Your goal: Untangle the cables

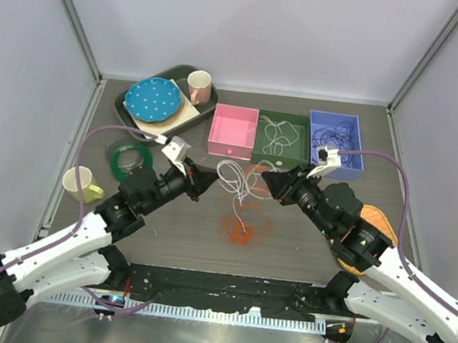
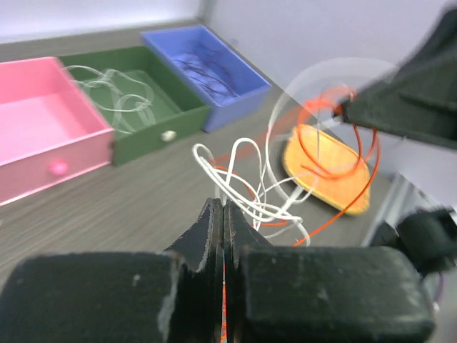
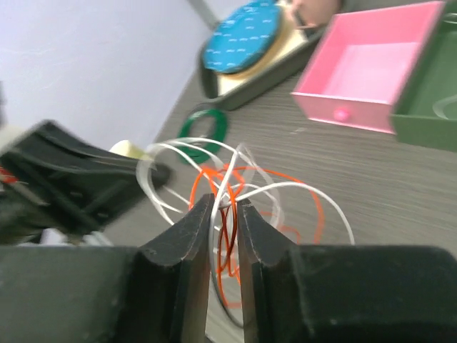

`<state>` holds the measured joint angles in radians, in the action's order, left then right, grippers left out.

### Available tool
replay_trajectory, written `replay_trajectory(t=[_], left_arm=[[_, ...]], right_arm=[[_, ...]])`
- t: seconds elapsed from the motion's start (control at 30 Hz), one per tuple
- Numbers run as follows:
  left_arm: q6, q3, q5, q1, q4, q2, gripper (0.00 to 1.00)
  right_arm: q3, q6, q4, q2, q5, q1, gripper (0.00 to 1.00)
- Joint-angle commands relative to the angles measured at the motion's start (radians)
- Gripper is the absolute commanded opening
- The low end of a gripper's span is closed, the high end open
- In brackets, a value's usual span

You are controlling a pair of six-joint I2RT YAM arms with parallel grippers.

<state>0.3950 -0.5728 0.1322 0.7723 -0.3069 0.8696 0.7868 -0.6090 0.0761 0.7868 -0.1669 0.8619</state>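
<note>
A tangle of cables hangs in the air above mid-table: white loops [image 1: 232,176] and a red-orange cable [image 1: 239,227]. My left gripper [image 1: 209,182] [image 2: 223,207] is shut at the tangle's left edge. A red-orange strand runs in the slit between its fingers, and white loops [image 2: 246,196] sit just beyond its tips. My right gripper [image 1: 270,181] [image 3: 225,204] stands at the tangle's right side, jaws slightly apart. White and red-orange strands [image 3: 230,229] pass loosely through its gap. More white cable lies in the green box [image 1: 284,116], and dark cable in the blue box [image 1: 336,116].
A pink box [image 1: 234,126] stands left of the green one. At back left, a tray [image 1: 128,109] carries a blue plate and a pink cup [image 1: 198,87]. A green ring [image 1: 129,157] and yellow mug [image 1: 81,184] sit left. An orange disc [image 2: 325,168] lies under the right arm.
</note>
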Motion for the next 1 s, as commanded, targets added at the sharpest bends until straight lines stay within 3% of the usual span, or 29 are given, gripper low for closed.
replay_trajectory(t=[0.0, 0.03, 0.1, 0.17, 0.37, 0.5, 0.53, 0.63, 0.8, 0.97], left_arm=[[0.060, -0.059, -0.368, -0.001, 0.201, -0.107, 0.00], [0.059, -0.067, -0.422, -0.001, 0.233, -0.121, 0.00], [0.056, -0.096, -0.445, -0.001, 0.261, -0.145, 0.00], [0.054, -0.122, -0.434, -0.001, 0.290, -0.147, 0.00], [0.065, -0.228, -0.330, 0.001, 0.345, -0.120, 0.00], [0.087, -0.288, -0.226, 0.001, 0.348, -0.098, 0.00], [0.097, -0.303, -0.211, -0.001, 0.368, -0.090, 0.00], [0.102, -0.364, -0.186, 0.001, 0.413, -0.066, 0.00], [0.105, -0.423, -0.171, 0.001, 0.430, -0.060, 0.00], [0.123, -0.466, -0.163, 0.001, 0.453, -0.049, 0.01]], right_arm=[[-0.104, -0.029, 0.088, -0.075, -0.305, 0.003, 0.29], [-0.171, -0.035, 0.090, -0.090, -0.324, 0.003, 0.35], [-0.236, -0.032, 0.074, -0.144, -0.335, 0.003, 0.59], [-0.319, -0.028, 0.022, -0.199, -0.312, 0.002, 0.73], [-0.432, 0.121, -0.194, -0.267, -0.009, 0.003, 0.77], [-0.463, 0.195, -0.350, -0.135, 0.203, 0.020, 0.77], [-0.489, 0.227, -0.469, -0.103, 0.236, 0.031, 0.77], [-0.488, 0.306, -0.620, 0.044, 0.247, 0.091, 0.77], [-0.442, 0.327, -0.723, 0.239, 0.150, 0.134, 0.75], [-0.518, 0.331, -1.060, 0.449, 0.178, 0.169, 0.77]])
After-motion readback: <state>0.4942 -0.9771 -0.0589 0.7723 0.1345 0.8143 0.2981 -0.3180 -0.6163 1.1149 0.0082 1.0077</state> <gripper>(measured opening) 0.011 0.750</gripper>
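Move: The orange cable's pile on the table lies about 28 cm below the right hand and 6 cm to its left, level fore and aft; from the left hand it is some 8 cm right and 24 cm down. The white cable's bundle hangs between the hands, about 7 cm from each and slightly lower. Beyond stand the green box, roughly 28 cm ahead of the right hand and 4 cm right, and the pink box, 28 cm ahead and 13 cm left. Right hand lets go and sinks about 18 cm towards the orange pile; left keeps and lifts white cable 11 cm. ##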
